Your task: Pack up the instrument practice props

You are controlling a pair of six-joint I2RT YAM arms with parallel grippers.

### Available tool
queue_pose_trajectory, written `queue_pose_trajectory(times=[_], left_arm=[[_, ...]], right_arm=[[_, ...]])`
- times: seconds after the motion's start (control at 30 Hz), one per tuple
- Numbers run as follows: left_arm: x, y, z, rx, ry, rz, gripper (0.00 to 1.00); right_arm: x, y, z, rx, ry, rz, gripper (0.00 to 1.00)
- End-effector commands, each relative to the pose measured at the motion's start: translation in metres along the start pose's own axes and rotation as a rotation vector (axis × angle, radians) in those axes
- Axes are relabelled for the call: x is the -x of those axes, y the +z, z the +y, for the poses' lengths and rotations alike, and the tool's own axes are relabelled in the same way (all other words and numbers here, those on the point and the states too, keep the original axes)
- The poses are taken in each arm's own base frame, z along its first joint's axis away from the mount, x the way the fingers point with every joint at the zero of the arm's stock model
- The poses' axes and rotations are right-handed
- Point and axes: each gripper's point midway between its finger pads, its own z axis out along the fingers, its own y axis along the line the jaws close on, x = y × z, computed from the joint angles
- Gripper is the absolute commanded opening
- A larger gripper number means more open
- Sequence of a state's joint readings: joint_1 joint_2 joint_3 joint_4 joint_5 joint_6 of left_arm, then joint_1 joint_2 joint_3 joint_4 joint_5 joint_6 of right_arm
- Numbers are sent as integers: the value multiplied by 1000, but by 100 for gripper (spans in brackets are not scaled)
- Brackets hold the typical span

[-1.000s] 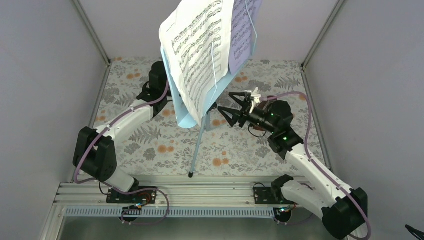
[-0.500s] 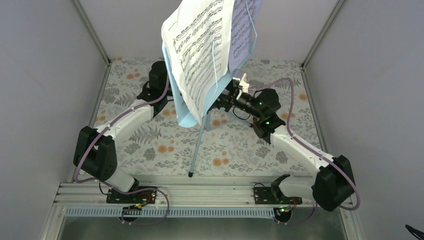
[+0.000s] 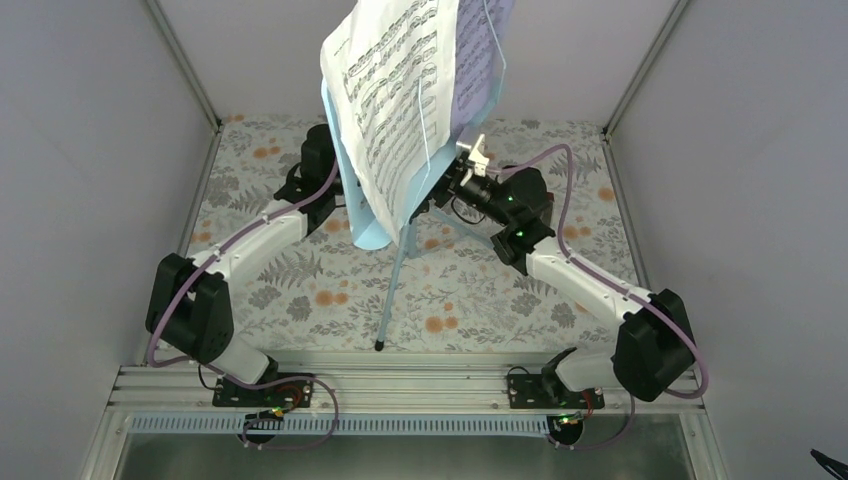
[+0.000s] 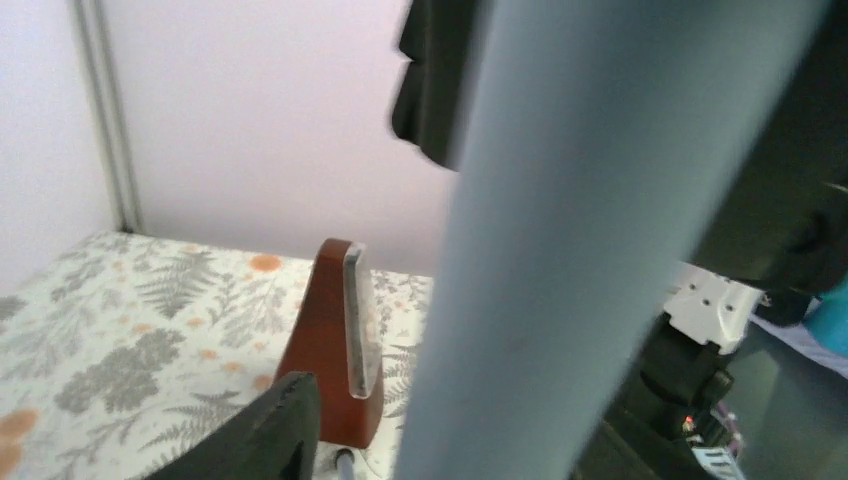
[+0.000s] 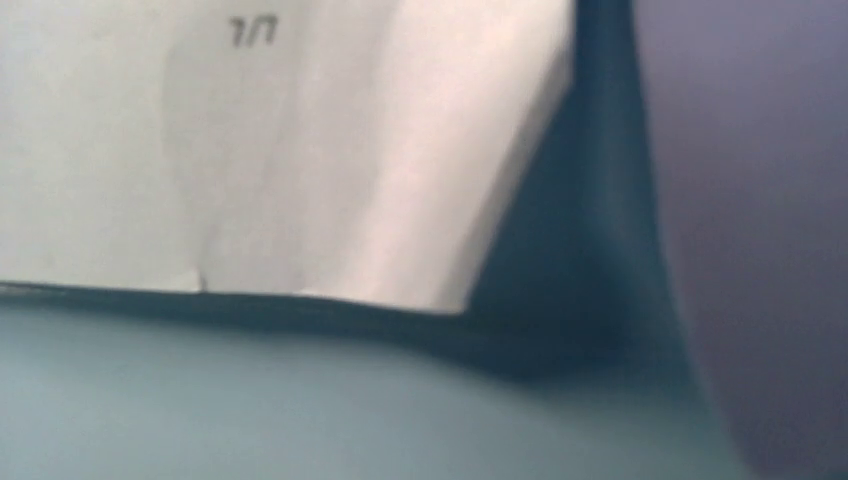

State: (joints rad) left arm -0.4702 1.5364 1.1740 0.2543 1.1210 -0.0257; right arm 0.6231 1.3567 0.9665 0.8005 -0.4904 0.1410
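The light-blue music stand (image 3: 365, 225) rises from mid-table on its thin pole (image 3: 395, 290). It carries a white sheet-music page (image 3: 385, 90) and a lilac page (image 3: 478, 70). My left gripper (image 3: 335, 185) reaches behind the plate. In the left wrist view its dark finger (image 4: 270, 435) stands a little off the blurred blue pole (image 4: 560, 250), so the jaws are open around it. The brown metronome (image 4: 330, 340) stands upright just beyond. My right gripper (image 3: 452, 185) is pressed under the plate's right lower edge with its fingers hidden. The right wrist view shows only the blue ledge (image 5: 300, 400), a white page (image 5: 300, 150) and the lilac page.
A floral cloth (image 3: 300, 280) covers the table. Grey walls close in on the left, right and back. An aluminium rail (image 3: 400, 385) with the arm bases runs along the near edge. The stand's foot (image 3: 381, 350) rests near that rail.
My right gripper, wide open to the right of the stand a second ago, has moved left and up against the plate's lower edge. The plate and pages shifted slightly. The left arm stayed put.
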Motion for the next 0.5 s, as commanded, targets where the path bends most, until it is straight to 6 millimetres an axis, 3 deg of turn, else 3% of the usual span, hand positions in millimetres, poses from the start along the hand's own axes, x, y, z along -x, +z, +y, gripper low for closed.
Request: queue_pose_trajectory(times=[0.0, 0.07, 0.17, 0.3, 0.47], left_arm=[[17, -10, 17, 197, -57, -20, 71], [25, -19, 21, 284, -58, -44, 82], [41, -44, 29, 459, -62, -86, 89], [40, -97, 46, 776, -184, -119, 97], [28, -155, 31, 939, -228, -187, 100]], right_arm=[[-8, -4, -6, -66, -42, 11, 4], [-2, -8, -11, -108, -39, -4, 4], [11, -15, -19, -179, -50, -42, 4], [21, -22, -44, -348, -64, -66, 4], [22, -19, -66, -465, -58, -72, 4]])
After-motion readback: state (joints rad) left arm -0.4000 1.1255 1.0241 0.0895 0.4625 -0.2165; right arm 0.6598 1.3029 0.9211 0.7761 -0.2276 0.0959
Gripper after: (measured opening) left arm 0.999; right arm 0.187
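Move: The music stand's pole is between the left hand's half-open fingers and also in the right hand's closed fingers, which grip it higher up. From the left hand the wooden metronome stands about 32 cm to the right, 7 cm farther out and some 22 cm lower. It is roughly 25 cm right of the right hand, 6 cm ahead and 31 cm below. Let go of the stand's pole with the left gripper: finish opening it wide, ease it slightly forward, then pull away from the pole about 10 cm to the left and 5 cm up, turning the hand some 40 degrees counter-clockwise. Keep the right fingers shut on the pole, shifting a couple of centimetres right and slightly forward while turning it clockwise a little. ##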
